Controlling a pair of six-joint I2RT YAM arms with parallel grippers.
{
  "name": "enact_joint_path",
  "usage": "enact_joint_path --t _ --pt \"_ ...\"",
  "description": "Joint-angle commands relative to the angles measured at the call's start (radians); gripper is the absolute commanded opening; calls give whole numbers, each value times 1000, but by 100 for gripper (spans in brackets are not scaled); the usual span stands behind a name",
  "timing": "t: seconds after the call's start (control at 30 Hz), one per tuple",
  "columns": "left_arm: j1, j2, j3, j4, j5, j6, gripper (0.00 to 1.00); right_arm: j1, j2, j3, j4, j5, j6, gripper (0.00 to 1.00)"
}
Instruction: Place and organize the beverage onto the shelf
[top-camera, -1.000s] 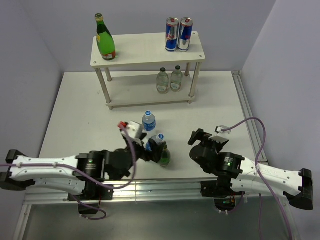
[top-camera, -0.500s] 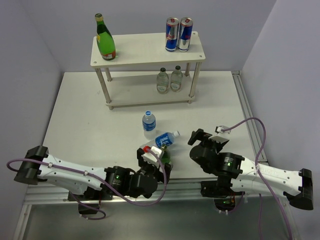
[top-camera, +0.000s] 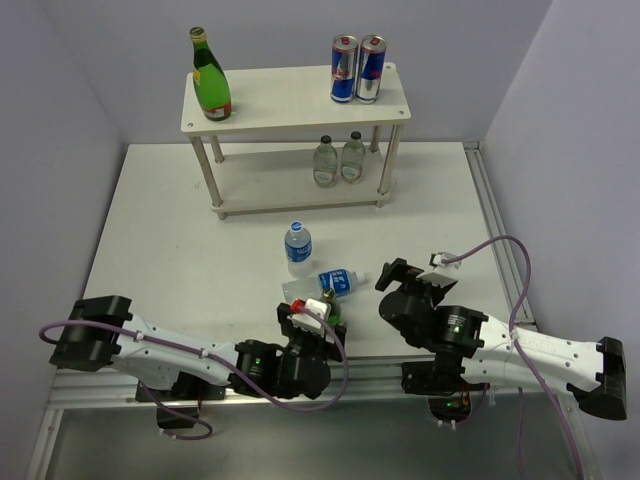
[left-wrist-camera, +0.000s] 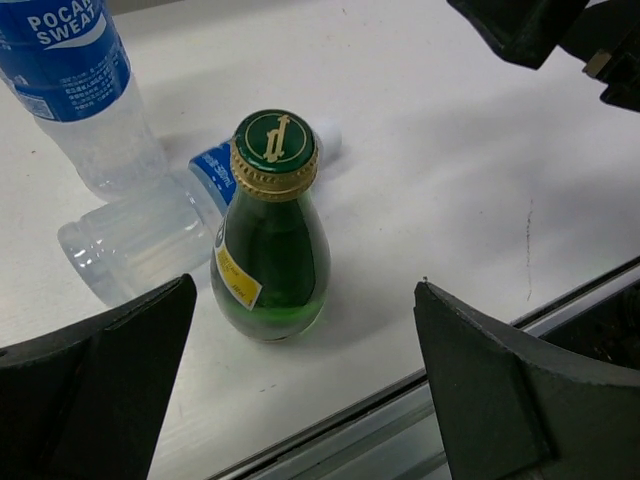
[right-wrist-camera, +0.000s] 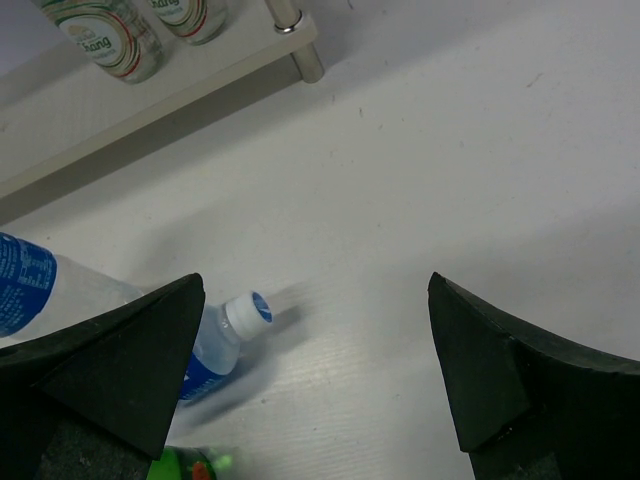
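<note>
A green glass bottle with a yellow label stands near the table's front edge. My left gripper is open just in front of it, a finger on each side and nothing held. A blue-label bottle lies on its side behind the green one. Another blue-label bottle stands upright farther back. My right gripper is open and empty, with the fallen bottle's cap by its left finger. The shelf carries a green bottle on top and two pale bottles below.
Two blue-and-silver cans stand on the right of the shelf's top board. The right arm's dark body shows just right of the green bottle. A metal rail runs along the near table edge.
The blue-label bottle that stood at my left gripper has tipped over and now lies on the table. The left arm has come down in front of the green bottle. The right arm stays still.
</note>
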Motion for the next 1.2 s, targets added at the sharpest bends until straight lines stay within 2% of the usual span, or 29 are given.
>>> enact_joint_path --t 0.0,0.33,0.47,0.6,0.67,0.7,0.77,0.87,0.9,0.93,0.97,1.1,1.17 --pt "22 26 42 161 -9 78 97 5 2 -8 27 26 10 100" --pt "139 86 42 342 54 227 95 5 -18 -16 42 17 -4 100" --pt "177 123 47 379 67 236 90 5 -24 -19 50 14 -16 100" --pt "203 152 58 388 85 230 79 5 -32 -26 73 8 -36 100" --pt "214 167 59 390 80 225 70 5 -32 -26 74 6 -41 100" --pt "215 170 61 391 91 225 56 5 -30 -28 76 5 -41 100" --pt "225 186 67 387 96 215 40 5 -32 -28 79 5 -45 100" --pt "225 207 85 358 102 201 23 5 -32 -29 82 2 -45 100" --pt "225 213 91 350 103 201 10 5 -32 -29 84 2 -45 100" --pt "226 216 98 321 100 193 4 5 -30 -33 85 2 -50 100" --pt "225 216 104 307 100 175 0 5 -29 -33 87 2 -50 100" --pt "220 201 124 249 96 156 0 5 -21 -31 82 2 -44 100" --pt "217 189 162 150 65 127 0 5 -21 -29 82 2 -41 100"
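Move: Just in front of the wide-open left hand, some 7 cm ahead, 3 cm to its right and with its middle about 6 cm lower, stands the green bottle. A water bottle lies on its side about 8 cm beyond the green bottle. The upright water bottle stands roughly 14 cm farther out and 7 cm to the left of the green one. From the right hand, the green bottle is about 19 cm left and 5 cm back. Reaching about 7 cm forward and some 3 cm to the right, the left hand brings its open fingers around the upper part of the green bottle, rising about 1 cm and then dipping about 2 cm on the way. The fingers close to roughly half open and pinch the bottle just below its cap, and the hand stays there. ##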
